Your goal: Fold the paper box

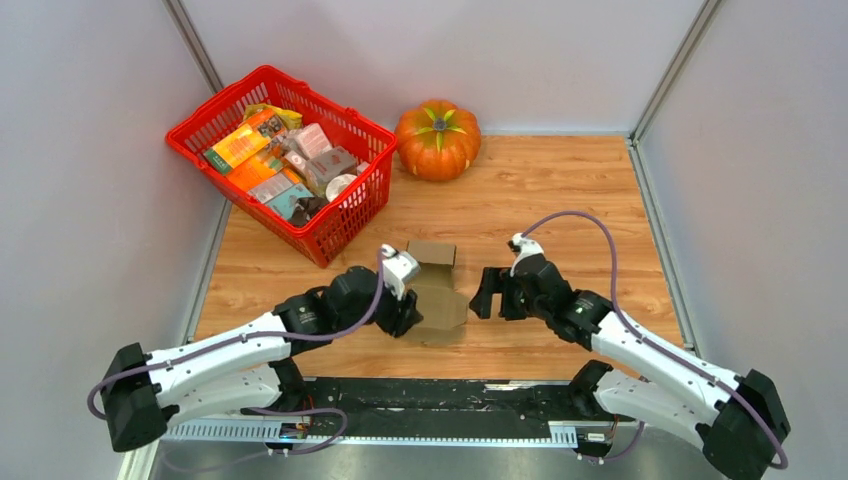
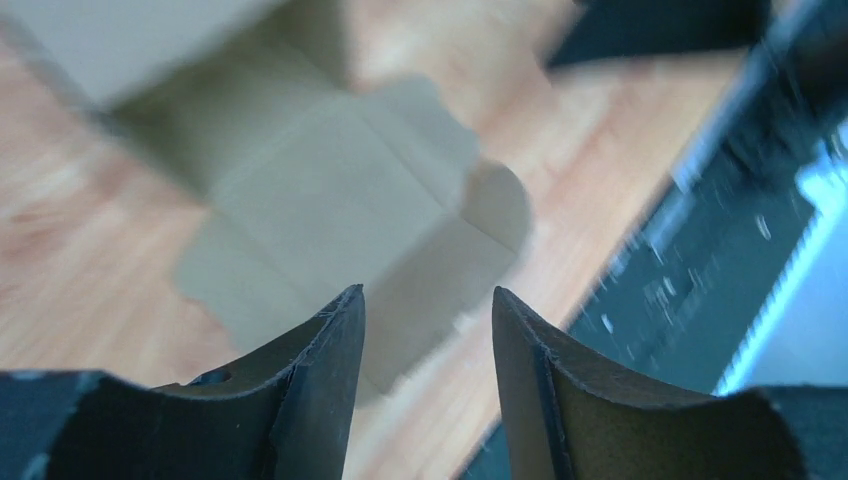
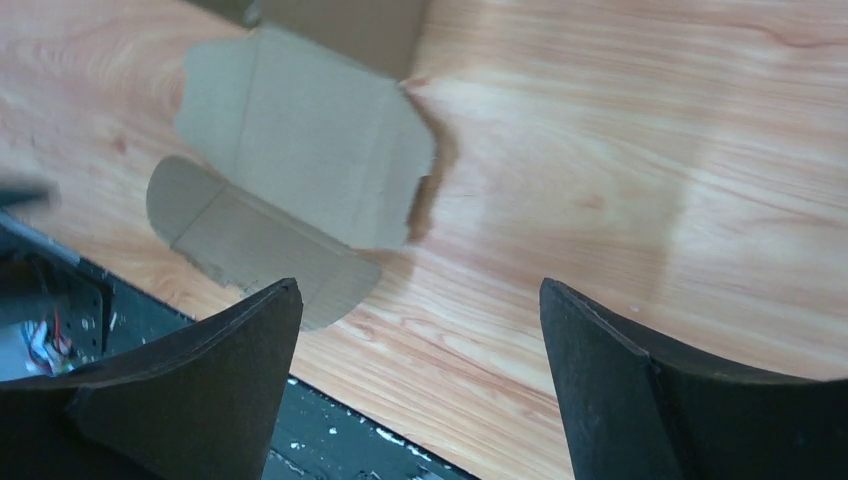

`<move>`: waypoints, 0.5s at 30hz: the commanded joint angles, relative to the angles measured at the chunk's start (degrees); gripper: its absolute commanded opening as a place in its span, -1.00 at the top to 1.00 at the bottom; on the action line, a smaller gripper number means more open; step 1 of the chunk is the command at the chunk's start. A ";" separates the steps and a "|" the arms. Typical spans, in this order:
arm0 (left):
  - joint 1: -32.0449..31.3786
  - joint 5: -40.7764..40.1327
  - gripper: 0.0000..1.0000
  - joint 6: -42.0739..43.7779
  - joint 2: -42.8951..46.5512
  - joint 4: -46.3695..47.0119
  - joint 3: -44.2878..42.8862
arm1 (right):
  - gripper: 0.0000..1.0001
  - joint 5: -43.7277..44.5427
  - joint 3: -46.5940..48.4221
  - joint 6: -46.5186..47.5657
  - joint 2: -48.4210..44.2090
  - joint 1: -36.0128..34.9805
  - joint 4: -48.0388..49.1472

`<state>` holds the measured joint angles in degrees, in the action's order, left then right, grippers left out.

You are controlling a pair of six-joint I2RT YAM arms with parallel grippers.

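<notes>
The brown paper box lies on the wooden table between the two arms, its far part raised and its rounded flaps flat toward the near edge. My left gripper is at the box's left side, open and empty; in the left wrist view the box lies just beyond the left gripper, blurred. My right gripper is open and empty, a little right of the box. In the right wrist view the flaps lie up and left of the right gripper.
A red basket holding colourful packages stands at the back left. An orange pumpkin sits at the back centre. A black rail runs along the table's near edge. Grey walls close in both sides.
</notes>
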<state>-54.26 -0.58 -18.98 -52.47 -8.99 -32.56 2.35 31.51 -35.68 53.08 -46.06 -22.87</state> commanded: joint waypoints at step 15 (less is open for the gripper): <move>-25.63 -13.75 -0.08 20.47 -37.86 -15.35 -24.03 | -0.89 7.23 7.25 -0.44 -28.20 12.40 -15.27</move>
<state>-78.83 -8.38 -3.38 -85.32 -22.59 -52.36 6.74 36.18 -36.60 26.89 -33.82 -35.44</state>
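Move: Below and just right of the left hand lies the paper box's front flap, roughly 4 cm to the right, about 1 cm nearer the base and some 13 cm down. The floor panel is 5 cm ahead and 4 cm right of that hand; the raised box body is about 11 cm ahead and 3 cm right. For the right hand, the front flap lies about 9 cm left, 4 cm back and 8 cm below; the marker card is some 18 cm right, level with it. Swinging round to the near side of the front flap, the left hand goes back about 8 cm and right about 7, sinking as much, most of the backward travel first. It turns some 30 degrees clockwise and rolls its left side up, fingers half open. The right hand, wide open, clears away upward about 10 cm and right about 7, tipping up and turning slightly clockwise. ##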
